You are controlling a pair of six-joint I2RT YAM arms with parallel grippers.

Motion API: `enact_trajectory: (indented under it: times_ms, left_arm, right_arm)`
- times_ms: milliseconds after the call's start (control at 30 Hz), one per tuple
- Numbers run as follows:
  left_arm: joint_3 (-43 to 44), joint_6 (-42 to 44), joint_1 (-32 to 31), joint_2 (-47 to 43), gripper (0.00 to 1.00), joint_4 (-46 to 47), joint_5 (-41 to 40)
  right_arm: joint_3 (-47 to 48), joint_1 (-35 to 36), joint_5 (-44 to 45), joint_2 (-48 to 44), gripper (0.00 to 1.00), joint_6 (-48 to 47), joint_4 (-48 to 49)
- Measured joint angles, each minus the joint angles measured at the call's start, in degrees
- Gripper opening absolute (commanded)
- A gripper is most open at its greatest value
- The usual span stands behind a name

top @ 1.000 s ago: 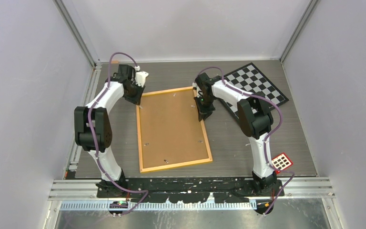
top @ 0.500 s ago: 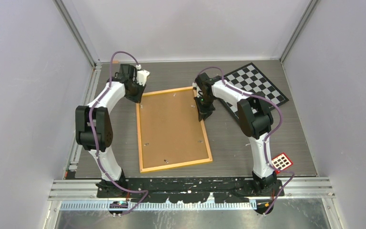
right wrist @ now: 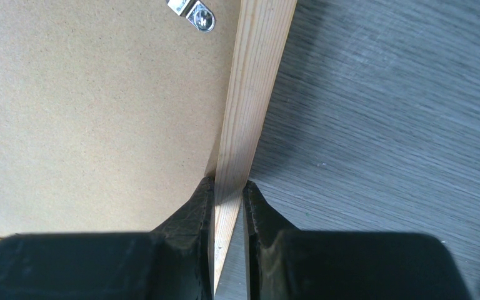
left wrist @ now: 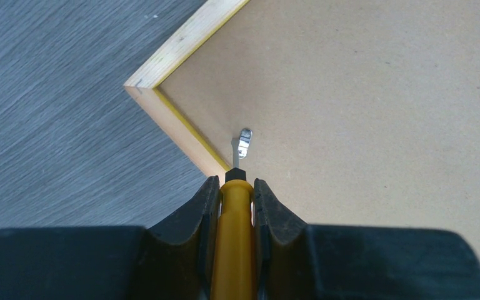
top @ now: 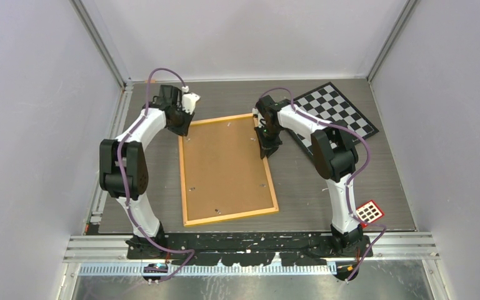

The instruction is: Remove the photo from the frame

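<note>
The frame [top: 225, 169] lies face down on the table, its brown back up and its yellow-orange border all round. The photo is hidden under that back. My left gripper [top: 182, 123] is at the frame's far left corner, shut on a yellow-handled screwdriver [left wrist: 232, 237]. The screwdriver's thin metal tip reaches a small metal clip [left wrist: 245, 142] just inside the wooden border [left wrist: 175, 53]. My right gripper [top: 267, 149] is shut on the frame's right rail [right wrist: 250, 106], one finger on the back side and one on the table side. Another clip [right wrist: 195, 14] shows farther along the rail.
A black-and-white checkerboard [top: 334, 109] lies at the back right, partly under the right arm. A small red card with white squares [top: 370, 212] sits near the right arm's base. Grey walls close in the table on three sides.
The left wrist has shifted slightly to the right above the frame's far left corner. The right arm and the frame have not moved.
</note>
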Motion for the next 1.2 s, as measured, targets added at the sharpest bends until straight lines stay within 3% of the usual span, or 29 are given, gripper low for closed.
enact_trajectory:
  times_ms: [333, 600, 667, 867, 1033, 1200]
  left_arm:
    - [-0.50, 0.22, -1.42, -0.44, 0.00, -0.15, 1.42]
    - [1.49, -1.55, -1.66, -0.68, 0.00, -5.46, 7.39]
    - [3.89, -2.89, -1.77, -0.68, 0.00, -7.74, 9.60]
    - [12.76, -5.90, -2.12, -1.42, 0.00, -13.38, 16.63]
    - [17.49, -8.72, -2.89, -3.28, 0.00, -19.37, 24.50]
    - [18.69, -10.91, -6.14, -4.17, 0.00, -24.65, 31.98]
  right_arm:
    - [0.20, 0.00, -0.02, 0.13, 0.02, 0.00, -0.20]
    - [0.24, 0.13, -0.33, -0.07, 0.53, -1.55, -0.28]
    - [0.24, 0.11, -0.68, -0.28, 0.62, -3.15, -0.94]
    - [-1.49, 0.11, -3.30, -8.02, 0.76, -9.07, -0.11]
    - [-7.26, 0.02, -7.17, -22.91, 0.79, -15.65, 5.49]
    - [-10.45, 0.85, -11.45, -31.01, 0.79, -21.62, 10.91]
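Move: The left hand's screwdriver has its blade beside the corner clip, roughly 3 cm ahead of that hand, 2 cm right and 8 cm below. The backing board's middle lies some 6 cm back and 12 cm right, the frame corner about 7 cm straight ahead, both 8 cm lower. The right hand pinches the frame's right rail; from it the side clip is 5 cm ahead and 3 cm left, the checkerboard 12 cm ahead and 20 cm right. Slowly rightward near table level at first, then faster up, right and back, the left hand carries the still-gripped screwdriver some 13 cm up and 13 cm right, away from the corner clip to over the board, swinging its fingers about 30 degrees towards the right. After holding still, the right hand opens wide, lets go of the rail and rises nearly 18 cm, its fingers tilting forward and turning counter-clockwise. ##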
